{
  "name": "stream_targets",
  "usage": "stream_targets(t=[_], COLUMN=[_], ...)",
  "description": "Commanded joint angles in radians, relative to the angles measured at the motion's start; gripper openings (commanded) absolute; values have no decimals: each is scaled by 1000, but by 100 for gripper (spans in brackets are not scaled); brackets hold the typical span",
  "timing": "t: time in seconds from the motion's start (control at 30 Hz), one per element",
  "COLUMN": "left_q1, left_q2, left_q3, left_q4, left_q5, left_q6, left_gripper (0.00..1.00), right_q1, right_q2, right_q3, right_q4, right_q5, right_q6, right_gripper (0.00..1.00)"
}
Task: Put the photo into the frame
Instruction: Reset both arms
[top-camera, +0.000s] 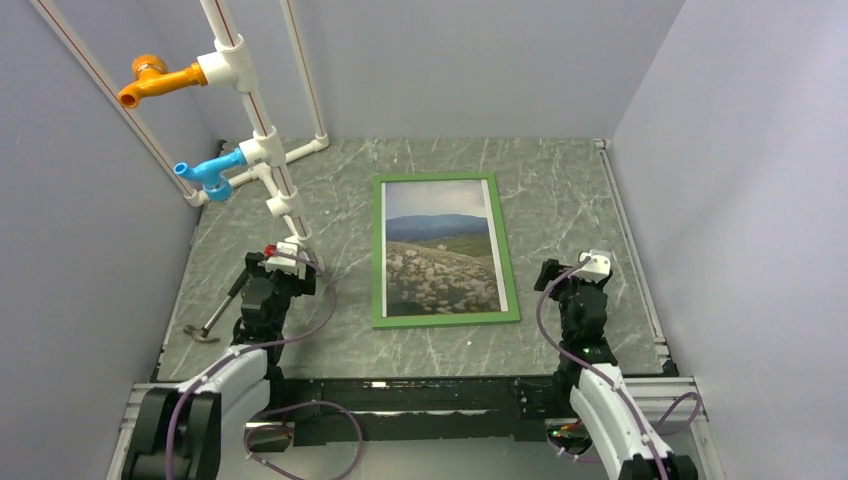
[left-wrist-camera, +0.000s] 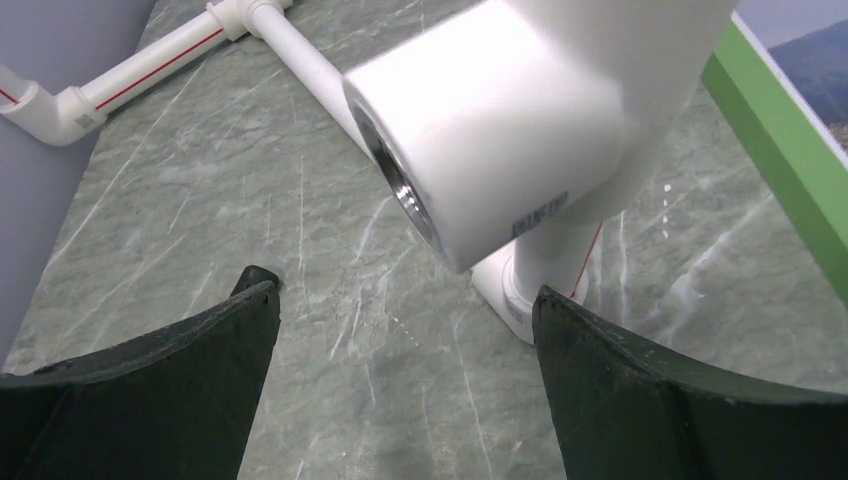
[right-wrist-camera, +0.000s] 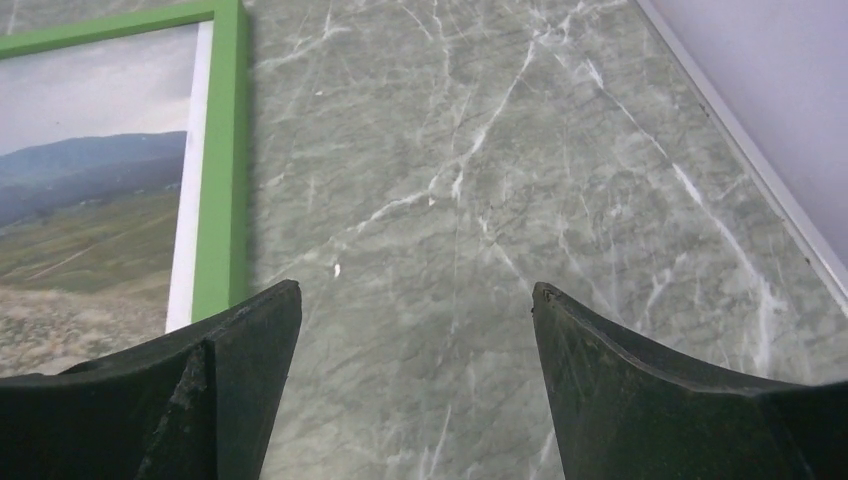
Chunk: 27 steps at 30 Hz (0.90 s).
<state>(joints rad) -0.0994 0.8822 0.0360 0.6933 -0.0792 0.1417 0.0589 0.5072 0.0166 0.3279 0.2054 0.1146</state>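
The green frame (top-camera: 444, 320) lies flat in the middle of the marbled table. The photo (top-camera: 440, 250) of a meadow, hills and pale sky shows inside it, picture side up. To the frame's left, my left gripper (top-camera: 283, 262) stands open by the foot of a white pipe, with only table between its fingers (left-wrist-camera: 405, 300). My right gripper (top-camera: 553, 272) stands open over bare table, just right of the frame's lower half (right-wrist-camera: 415, 295). The right wrist view shows the frame's green right edge (right-wrist-camera: 225, 150) and part of the photo (right-wrist-camera: 90, 200).
A white pipe rack (top-camera: 262, 130) with an orange fitting (top-camera: 155, 80) and a blue fitting (top-camera: 208, 172) rises at the back left. One white elbow (left-wrist-camera: 480, 130) hangs close above my left fingers. A small metal tool (top-camera: 215, 318) lies at the left edge. Walls enclose the table.
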Motion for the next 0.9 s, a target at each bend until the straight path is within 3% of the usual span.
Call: stream_targets(t=[0.0, 0.2, 0.37, 0.47, 0.53, 0.67, 0.8, 0.87], left_q1=[18, 94, 143, 143, 143, 145, 145, 145], left_q2=[100, 318, 463, 468, 452, 454, 454, 453], left_q3=[-6, 29, -6, 13, 58, 148, 133, 133], left_q4=[333, 521, 741, 708, 599, 433, 457, 463], left_q5=[84, 162, 213, 157, 138, 240, 182, 180], left_q6=[54, 18, -3, -25, -30, 10, -17, -15], left_gripper=[99, 99, 100, 99, 100, 99, 99, 99], right_q1=[-3, -7, -19, -33, -43, -53, -89, -147], right_q2=[149, 371, 535, 646, 695, 761, 779, 776], right_q3=[-14, -41, 15, 67, 131, 227, 244, 192], right_q4=[352, 618, 720, 764, 709, 577, 574, 685], right_q5=[42, 49, 36, 65, 61, -8, -58, -160], right_q6=[-66, -103, -140, -131, -120, -128, -103, -15], right_gripper=[86, 86, 86, 86, 87, 85, 82, 89])
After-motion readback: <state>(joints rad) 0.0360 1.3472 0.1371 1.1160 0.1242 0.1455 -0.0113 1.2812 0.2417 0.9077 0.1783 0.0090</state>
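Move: Neither hand goes for anything: the framed photo lies flat, its middle about 40 cm to the left hand's right, 7 cm ahead and 12 cm below. Close to the left hand, a white pipe tee hangs some 5 cm ahead, 5 cm right and 4 cm higher; the hammer lies roughly 13 cm left, 7 cm back and 12 cm below. From the right hand the framed photo's middle is about 33 cm left, 9 cm ahead and 12 cm below. Forward and nearly level go both empty, open hands: the right about 9 cm alongside the framed photo's right side, edging 2 cm right, dipping slightly, then rising a little. The left advances about 5 cm, swinging slightly left and back, its fingers tipping up and partly down again; its right-finger side comes in under the white tee and seems to bear on the pipe stand. ##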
